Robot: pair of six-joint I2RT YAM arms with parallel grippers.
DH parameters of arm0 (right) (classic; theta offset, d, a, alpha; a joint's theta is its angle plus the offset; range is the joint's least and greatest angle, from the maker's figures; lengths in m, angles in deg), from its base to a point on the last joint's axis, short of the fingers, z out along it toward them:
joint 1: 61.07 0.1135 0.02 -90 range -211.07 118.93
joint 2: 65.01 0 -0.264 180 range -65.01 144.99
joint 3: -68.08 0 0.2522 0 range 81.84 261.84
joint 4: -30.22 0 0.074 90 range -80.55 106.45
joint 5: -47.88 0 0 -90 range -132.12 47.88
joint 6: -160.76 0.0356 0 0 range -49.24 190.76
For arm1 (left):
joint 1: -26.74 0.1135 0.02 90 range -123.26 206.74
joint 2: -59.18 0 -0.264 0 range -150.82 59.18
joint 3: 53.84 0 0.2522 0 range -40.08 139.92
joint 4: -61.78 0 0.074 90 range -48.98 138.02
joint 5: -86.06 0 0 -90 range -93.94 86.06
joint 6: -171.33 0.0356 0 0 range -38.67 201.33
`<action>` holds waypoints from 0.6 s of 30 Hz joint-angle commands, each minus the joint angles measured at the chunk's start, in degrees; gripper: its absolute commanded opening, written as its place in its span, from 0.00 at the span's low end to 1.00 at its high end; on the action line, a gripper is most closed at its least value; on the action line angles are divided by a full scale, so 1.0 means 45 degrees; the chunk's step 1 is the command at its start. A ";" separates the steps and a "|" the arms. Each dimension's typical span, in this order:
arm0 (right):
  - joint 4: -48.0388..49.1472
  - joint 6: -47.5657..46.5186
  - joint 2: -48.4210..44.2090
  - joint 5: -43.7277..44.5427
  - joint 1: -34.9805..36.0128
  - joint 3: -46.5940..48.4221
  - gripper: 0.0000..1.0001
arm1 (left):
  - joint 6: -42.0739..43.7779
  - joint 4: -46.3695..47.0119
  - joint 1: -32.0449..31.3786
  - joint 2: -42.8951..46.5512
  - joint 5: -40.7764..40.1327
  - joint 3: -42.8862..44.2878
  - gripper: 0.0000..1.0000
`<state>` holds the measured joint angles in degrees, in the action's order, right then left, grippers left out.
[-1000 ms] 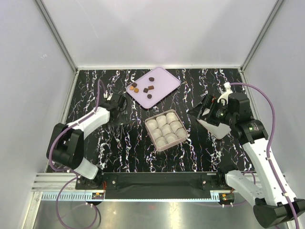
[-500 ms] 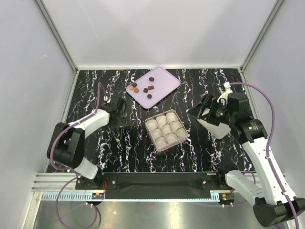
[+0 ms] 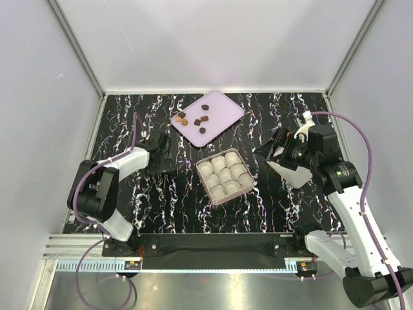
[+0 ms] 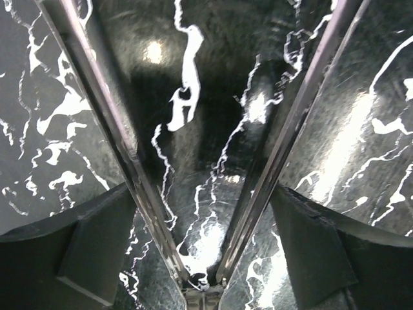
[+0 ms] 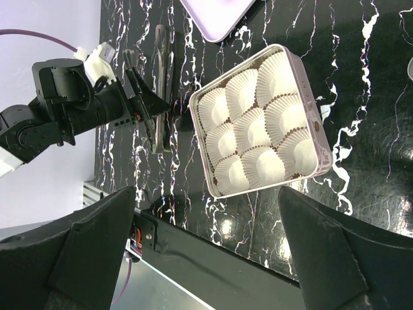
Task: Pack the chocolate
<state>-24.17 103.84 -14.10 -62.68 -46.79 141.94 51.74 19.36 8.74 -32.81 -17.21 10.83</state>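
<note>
Several small pieces of chocolate (image 3: 197,121), dark brown and a few orange, lie on the pink lid (image 3: 222,106) at the back. The pink box (image 3: 248,187) holds white paper cups (image 5: 248,126) with nothing in them. Metal tongs (image 4: 129,161) lie on the table, their two arms spread in a V. My left gripper (image 4: 201,187) is low over them and open, a finger right beside each arm; I cannot tell whether they touch. From the right wrist the tongs (image 5: 161,77) show under the left gripper (image 5: 143,106). My right gripper (image 5: 206,190) hangs open and holds nothing, right of the box.
The table is black marble (image 3: 161,200). White walls close it in on three sides. A black rail (image 5: 213,258) runs along the near edge. The pink lid (image 5: 216,16) lies just behind the box.
My left gripper has come down lower over the tongs, and its jaws have narrowed a little. The right arm has not moved.
</note>
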 commanded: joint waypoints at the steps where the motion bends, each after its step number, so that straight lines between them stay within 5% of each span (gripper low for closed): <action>1: 0.0101 -0.0183 -0.0026 -0.0002 -0.0030 0.0200 1.00 | 0.0149 0.0257 0.0035 -0.0496 -0.0037 0.0073 0.86; 8: 0.0043 -0.0105 -0.0065 -0.0041 -0.0010 0.0161 1.00 | 0.0090 -0.0073 0.0035 -0.0145 0.0021 0.0188 0.77; 18: -0.0348 0.0032 -0.0396 0.0154 -0.0010 0.0298 1.00 | 0.0987 -0.3234 -0.0004 0.2197 -0.0019 0.2433 0.66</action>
<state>-25.41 104.03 -14.69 -62.61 -46.79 141.94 53.78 9.65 8.74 -28.37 -16.60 16.43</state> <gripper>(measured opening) 0.994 0.672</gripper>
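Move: The tongs lie fore-and-aft right at my left fingertips, their middle about 2 cm ahead and 1 cm lower, hinge towards me and arms spread between my pads. From my left hand, the chocolates are about 16 cm ahead and 12 cm to the right on the pink tray, whose middle is 17 cm ahead and 17 cm right; the chocolate box is some 22 cm right and 3 cm back. From my right hand, the tongs are about 34 cm left, 7 cm ahead and 27 cm down. My left hand stays low over the table at first while its fingers keep closing on the outer sides of the tongs' two arms, squeezing them towards each other to about two thirds of full opening. Then, still closing a little, I lift the hand straight up, about 4 cm, quickly towards the end, with almost no wrist turn. ##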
